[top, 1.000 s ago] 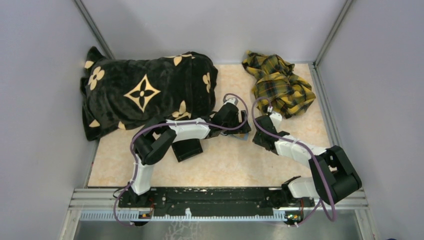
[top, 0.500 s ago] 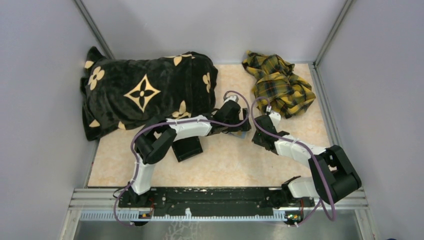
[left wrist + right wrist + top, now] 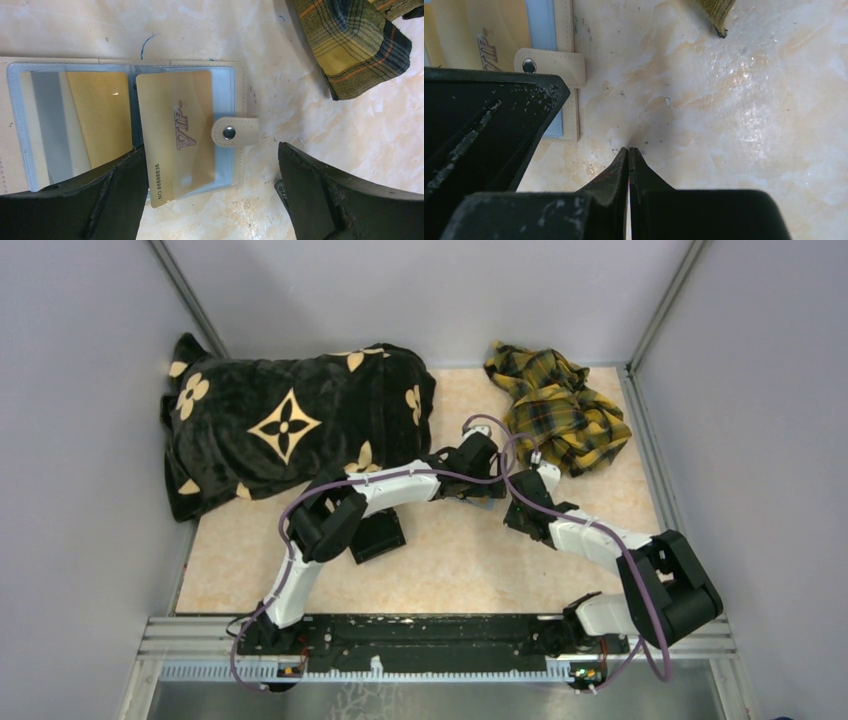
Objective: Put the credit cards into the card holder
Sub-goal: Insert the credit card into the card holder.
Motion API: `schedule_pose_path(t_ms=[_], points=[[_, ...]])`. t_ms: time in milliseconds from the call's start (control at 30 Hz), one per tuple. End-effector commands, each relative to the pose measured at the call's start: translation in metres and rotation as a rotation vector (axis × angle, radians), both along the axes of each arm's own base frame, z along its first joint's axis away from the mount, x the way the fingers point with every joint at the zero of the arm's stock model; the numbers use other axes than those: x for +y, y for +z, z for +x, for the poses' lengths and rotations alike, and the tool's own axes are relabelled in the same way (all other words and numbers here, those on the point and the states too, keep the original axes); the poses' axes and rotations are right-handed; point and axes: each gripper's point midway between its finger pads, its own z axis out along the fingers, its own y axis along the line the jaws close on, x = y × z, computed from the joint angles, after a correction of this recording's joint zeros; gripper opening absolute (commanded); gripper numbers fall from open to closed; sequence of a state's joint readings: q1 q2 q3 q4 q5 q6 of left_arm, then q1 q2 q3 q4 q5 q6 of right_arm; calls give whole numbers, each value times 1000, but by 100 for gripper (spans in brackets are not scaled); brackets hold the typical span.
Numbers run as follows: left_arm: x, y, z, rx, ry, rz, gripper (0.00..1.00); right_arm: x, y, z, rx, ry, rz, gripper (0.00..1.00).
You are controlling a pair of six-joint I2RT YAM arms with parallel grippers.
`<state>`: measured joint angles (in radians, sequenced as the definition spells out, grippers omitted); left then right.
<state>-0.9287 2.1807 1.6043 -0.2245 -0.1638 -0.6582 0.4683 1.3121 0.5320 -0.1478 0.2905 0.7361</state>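
Observation:
The tan card holder lies open on the table, its snap tab folded over the right page. A gold VIP credit card rests on the right clear pocket, and its near corner sticks out past the edge. Another gold card sits in the left pocket. My left gripper hangs open above the holder, its fingers apart either side of the VIP card, holding nothing. My right gripper is shut and empty, with its tips on the table just right of the holder.
A black tray lies under the left forearm. A black blanket with gold flowers covers the back left. A crumpled yellow plaid cloth lies at the back right, close to the holder. Grey walls close in three sides.
My left arm has stretched further right and away, bringing its gripper over the holder, and its jaws have widened fully. The right arm has not moved.

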Motion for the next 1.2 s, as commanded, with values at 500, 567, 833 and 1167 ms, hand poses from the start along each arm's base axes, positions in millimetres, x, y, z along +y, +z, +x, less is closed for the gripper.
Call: schedule_pose_path(t_ms=[500,567,833,1167], points=[[22,-5,-40,34,-114,26,97,12,27,23,-99,20,38,0],[17,-5,-45,55,-133,1,98,13,29,23,-104,25,41,0],[17,2,-54,74,-135,-59,99,19,37,25,-139,60,37,4],[34,25,-54,80,-58,-307,93,23,44,26,-162,80,55,29]])
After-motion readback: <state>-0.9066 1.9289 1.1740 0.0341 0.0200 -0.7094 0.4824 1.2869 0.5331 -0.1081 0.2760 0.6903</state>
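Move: Just inside the left hand's open fingers, the gold VIP card lies in the holder about 2 cm ahead, 2 cm left and 2 cm below. The snap flap is 1 cm ahead and 2 cm right; the holder's left page, with its own cards, is some 4 cm ahead and 9 cm left. The plaid cloth lies about 16 cm ahead and 12 cm right. From the right hand the VIP card is about 5 cm ahead and 6 cm left. Drawing back about 5 cm and some 3 to 4 cm left at nearly constant height, the left hand keeps its fingers wide, the left one against the card's inner edge at the fold, and drags the holder along; late on, its left side dips about 10 degrees. The shut right hand stays put beside the holder, then lifts about 1 cm, drifting left, and starts to open. ##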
